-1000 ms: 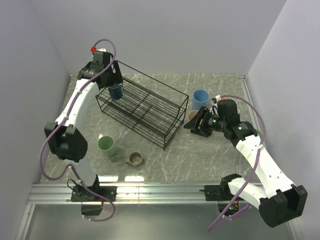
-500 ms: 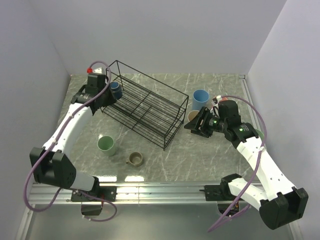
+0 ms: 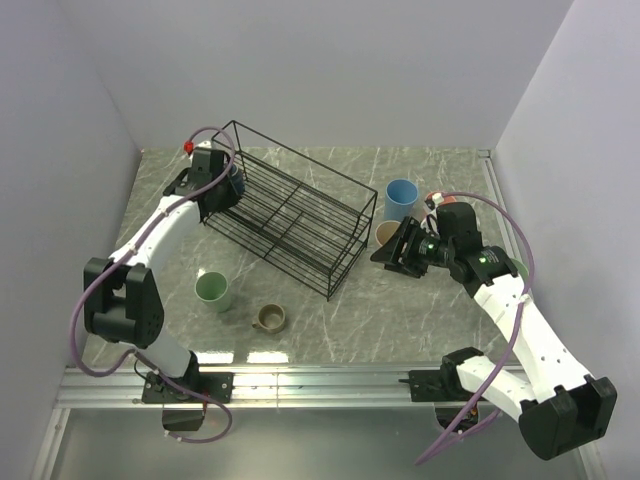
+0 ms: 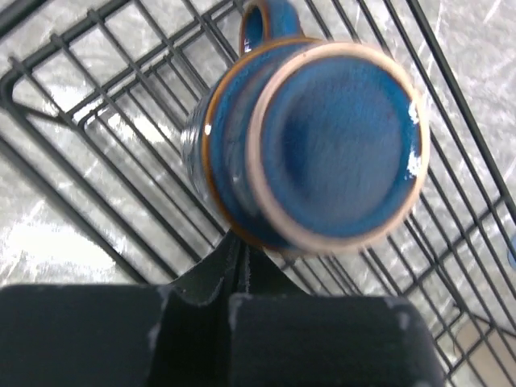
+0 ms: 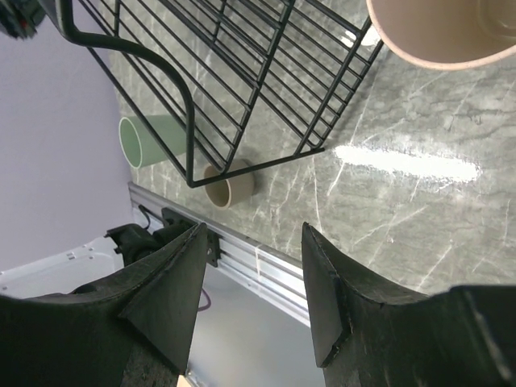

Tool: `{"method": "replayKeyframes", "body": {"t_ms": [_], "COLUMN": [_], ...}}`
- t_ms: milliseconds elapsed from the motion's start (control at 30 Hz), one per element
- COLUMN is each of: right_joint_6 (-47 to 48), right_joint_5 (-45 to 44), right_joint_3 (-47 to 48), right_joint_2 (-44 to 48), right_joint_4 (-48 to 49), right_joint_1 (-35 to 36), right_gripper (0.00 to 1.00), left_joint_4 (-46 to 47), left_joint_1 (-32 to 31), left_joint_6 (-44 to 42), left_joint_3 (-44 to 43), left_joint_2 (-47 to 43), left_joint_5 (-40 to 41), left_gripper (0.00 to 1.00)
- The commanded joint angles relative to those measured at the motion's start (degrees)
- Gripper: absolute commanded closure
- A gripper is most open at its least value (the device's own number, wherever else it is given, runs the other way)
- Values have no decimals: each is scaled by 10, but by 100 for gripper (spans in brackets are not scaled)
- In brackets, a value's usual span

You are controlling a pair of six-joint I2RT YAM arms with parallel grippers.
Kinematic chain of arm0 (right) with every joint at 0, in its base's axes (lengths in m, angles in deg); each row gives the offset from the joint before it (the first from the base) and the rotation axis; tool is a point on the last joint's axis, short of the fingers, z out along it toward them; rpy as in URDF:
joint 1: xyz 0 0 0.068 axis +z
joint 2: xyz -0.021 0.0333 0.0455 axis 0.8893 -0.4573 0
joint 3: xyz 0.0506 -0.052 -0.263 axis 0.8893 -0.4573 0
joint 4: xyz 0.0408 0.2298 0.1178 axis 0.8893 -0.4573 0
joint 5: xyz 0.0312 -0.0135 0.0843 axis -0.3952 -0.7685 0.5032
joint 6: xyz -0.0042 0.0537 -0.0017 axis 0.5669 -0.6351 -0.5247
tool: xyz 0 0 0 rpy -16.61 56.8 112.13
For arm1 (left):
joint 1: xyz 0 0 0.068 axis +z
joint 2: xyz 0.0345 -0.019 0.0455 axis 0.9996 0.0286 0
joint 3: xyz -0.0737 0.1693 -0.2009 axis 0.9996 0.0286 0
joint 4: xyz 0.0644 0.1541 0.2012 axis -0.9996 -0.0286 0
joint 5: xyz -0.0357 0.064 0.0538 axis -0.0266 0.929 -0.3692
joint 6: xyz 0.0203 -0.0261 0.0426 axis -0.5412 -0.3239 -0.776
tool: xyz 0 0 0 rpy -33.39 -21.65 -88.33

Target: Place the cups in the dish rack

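Note:
The dark navy mug point(image 4: 330, 137) lies with its base toward the left wrist camera, handle at the far side, at the left end of the black wire dish rack point(image 3: 300, 157). My left gripper point(image 4: 240, 250) is shut and empty just under the mug, at the rack's left end point(image 3: 215, 182). My right gripper point(image 3: 397, 258) is open beside the beige cup point(image 3: 384, 232), whose rim shows at the upper right of the right wrist view point(image 5: 435, 36). Nothing is between the right fingers point(image 5: 254, 230). A blue cup point(image 3: 402, 197) stands behind it.
A pale-green tumbler point(image 3: 213, 290) and a tan handled mug point(image 3: 268, 318) stand on the marble table in front of the rack; both show in the right wrist view, tumbler point(image 5: 149, 139) and mug point(image 5: 230, 184). White walls close in left, back and right. An aluminium rail point(image 3: 320, 380) runs along the near edge.
My left gripper has gone from wide open to shut, clear of the navy mug, and has dropped to the rack's left end. The right arm has barely moved.

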Motion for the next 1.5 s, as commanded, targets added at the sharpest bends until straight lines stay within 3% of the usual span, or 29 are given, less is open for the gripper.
{"method": "replayKeyframes", "body": {"t_ms": [0, 367, 800, 1000, 1200, 1367, 1467], "right_joint_6": [17, 22, 23, 26, 30, 68, 120], "right_joint_5": [-2, 8, 8, 6, 15, -6, -55], "right_joint_3": [7, 4, 3, -3, 2, 34, 84], "right_joint_2": [8, -11, -25, -25, -30, -18, -10], "right_joint_4": [-3, 9, 18, 21, 27, 13, -11], "right_joint_1": [-7, -16, -19, -22, -22, -16, 48], "right_gripper": [43, 43, 43, 43, 43, 42, 41], "left_joint_4": [19, 13, 6, 37, 18, -3, -40], "left_joint_1": [-1, 1, 5, 9, 27, 27, 27], "left_joint_6": [10, 10, 13, 22, 32, 25, 18], "left_joint_3": [-33, -91, -114, -35, -30, -21, -30], "left_joint_2": [29, 88, 76, 11, 4, -78, -123], "left_joint_5": [38, 67, 70, 55, 22, 42, 54], "left_gripper": [100, 100, 100, 100, 100, 100, 100]}}
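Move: The upside-down blue mug stands in the left end of the dish rack, its middle about 4 cm ahead of the left hand's closed fingertips, 2 cm to their right and 2 cm lower. The middle of the rack is some 16 cm to the hand's right, 3 cm back and 5 cm lower; the green cup stands about 20 cm back, 3 cm left and 12 cm below. From the right hand the mug is roughly 22 cm ahead, 34 cm left and 6 cm lower. Forward about 4 cm, nearly level and drifting slightly left, the left hand pushes its shut fingertips against the near side of the blue mug, driving it towards the far side of the dish rack. It stays there briefly, then comes free of the mug, backing off as far as it went while rising about 5 cm and edging left, fingers still closed. ##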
